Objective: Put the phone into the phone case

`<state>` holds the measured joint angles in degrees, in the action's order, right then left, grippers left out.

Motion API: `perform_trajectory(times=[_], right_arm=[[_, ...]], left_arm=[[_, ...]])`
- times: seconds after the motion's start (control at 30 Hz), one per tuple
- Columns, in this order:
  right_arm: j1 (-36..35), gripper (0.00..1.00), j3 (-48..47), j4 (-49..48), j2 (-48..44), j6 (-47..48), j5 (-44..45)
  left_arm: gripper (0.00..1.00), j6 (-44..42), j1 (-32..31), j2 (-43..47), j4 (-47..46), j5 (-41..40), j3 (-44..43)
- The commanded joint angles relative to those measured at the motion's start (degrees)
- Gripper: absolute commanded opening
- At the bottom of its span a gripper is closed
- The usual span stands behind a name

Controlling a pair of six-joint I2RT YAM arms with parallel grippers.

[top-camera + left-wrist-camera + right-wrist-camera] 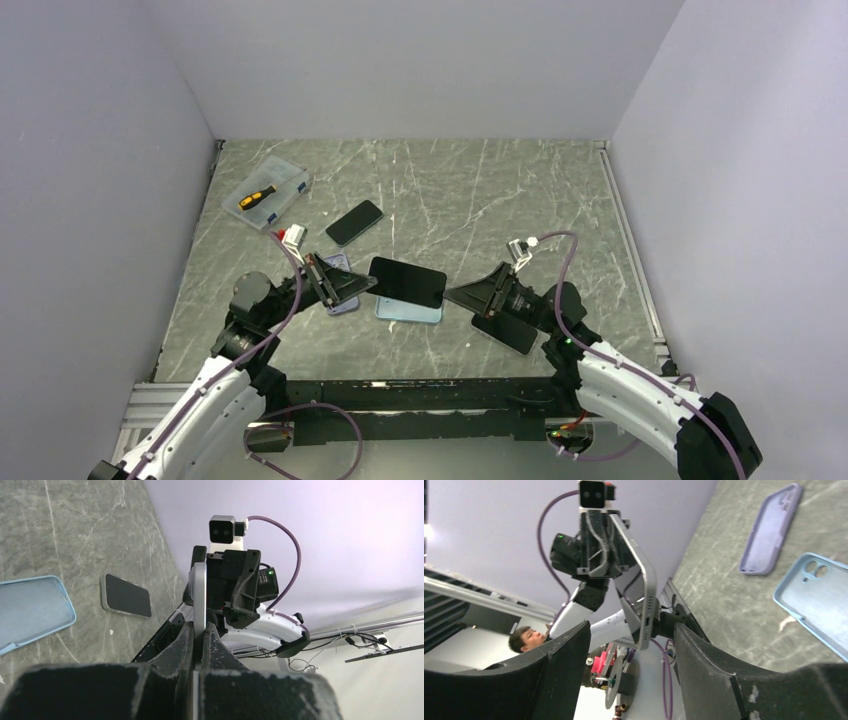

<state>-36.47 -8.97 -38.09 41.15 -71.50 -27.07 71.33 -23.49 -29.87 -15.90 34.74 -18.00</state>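
Note:
My left gripper (352, 284) is shut on the left end of the phone (406, 281), a black-screened handset held above the table. In the left wrist view the phone's silver edge (199, 592) runs straight up out of the closed left gripper (200, 630). My right gripper (462, 295) is open at the phone's right end. In the right wrist view the phone (645, 587) hangs between the spread fingers of the right gripper (631, 630), with a gap on each side. The light blue phone case (410, 313) lies open side up on the table beneath the phone.
A purple case (771, 530) lies left of the blue case (819, 597). A second dark phone (354, 222) lies further back, and another (506, 333) sits under my right arm. A clear box (266, 193) with a screwdriver stands at the back left. Walls enclose the table.

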Motion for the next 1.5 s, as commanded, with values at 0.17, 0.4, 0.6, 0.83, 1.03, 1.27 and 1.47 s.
perform_trajectory(times=[0.17,0.4,0.6,0.83,1.03,1.27,1.47], right_arm=[[-1.70,0.57,-1.68,-12.82,2.59,-2.80,-1.41],[-2.84,0.49,-2.14,-15.76,4.37,-2.96,-0.73],[-3.90,0.36,-2.73,-17.97,6.32,-3.19,-0.60],[-4.65,0.00,-3.01,-16.70,6.40,-2.50,0.39],[-5.00,0.00,-3.40,-13.59,4.20,-0.16,1.65],[-5.10,0.00,-7.51,2.56,-1.89,7.03,4.34],[-4.88,0.00,-13.92,16.25,-4.33,14.50,4.68]], left_arm=[[0.00,4.39,-0.31,-1.39,-11.45,2.40,1.05],[0.00,4.55,-0.60,-2.15,-12.70,3.01,1.21],[0.00,4.87,-0.77,-2.75,-13.71,3.64,1.51],[0.00,4.31,-1.01,-2.72,-12.66,3.92,1.48],[0.03,2.51,-1.08,-3.28,-7.71,4.80,1.04],[0.59,-4.70,-1.11,-1.51,5.56,3.16,-2.36],[0.91,-16.70,-1.06,-2.11,25.81,-2.45,-10.25]])
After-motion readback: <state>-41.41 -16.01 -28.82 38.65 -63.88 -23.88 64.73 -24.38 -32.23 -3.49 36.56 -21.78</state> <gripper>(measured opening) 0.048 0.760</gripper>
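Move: The left hand still holds the phone by its left end; the phone's middle is about 6 cm to the right of that hand, level with it. From the half-open right hand, it lies some 8 cm to the left, 2 cm ahead and 3 cm above. The blue phone case lies on the table almost under the phone, about 17 cm below the right hand. Relative to the blue case, the lilac case is roughly 17 cm left and 5 cm farther out; the black phone is 22 cm right and 5 cm nearer. Up by about 2 cm, and then left and slightly back, the right hand eases onto the phone's free right end and closes its fingers there, pinching it. Only then does the left hand open wide and let go, sinking about 2.5 cm as its wrist rolls some 10 degrees; the right keeps its grip and tilts back a few degrees. ##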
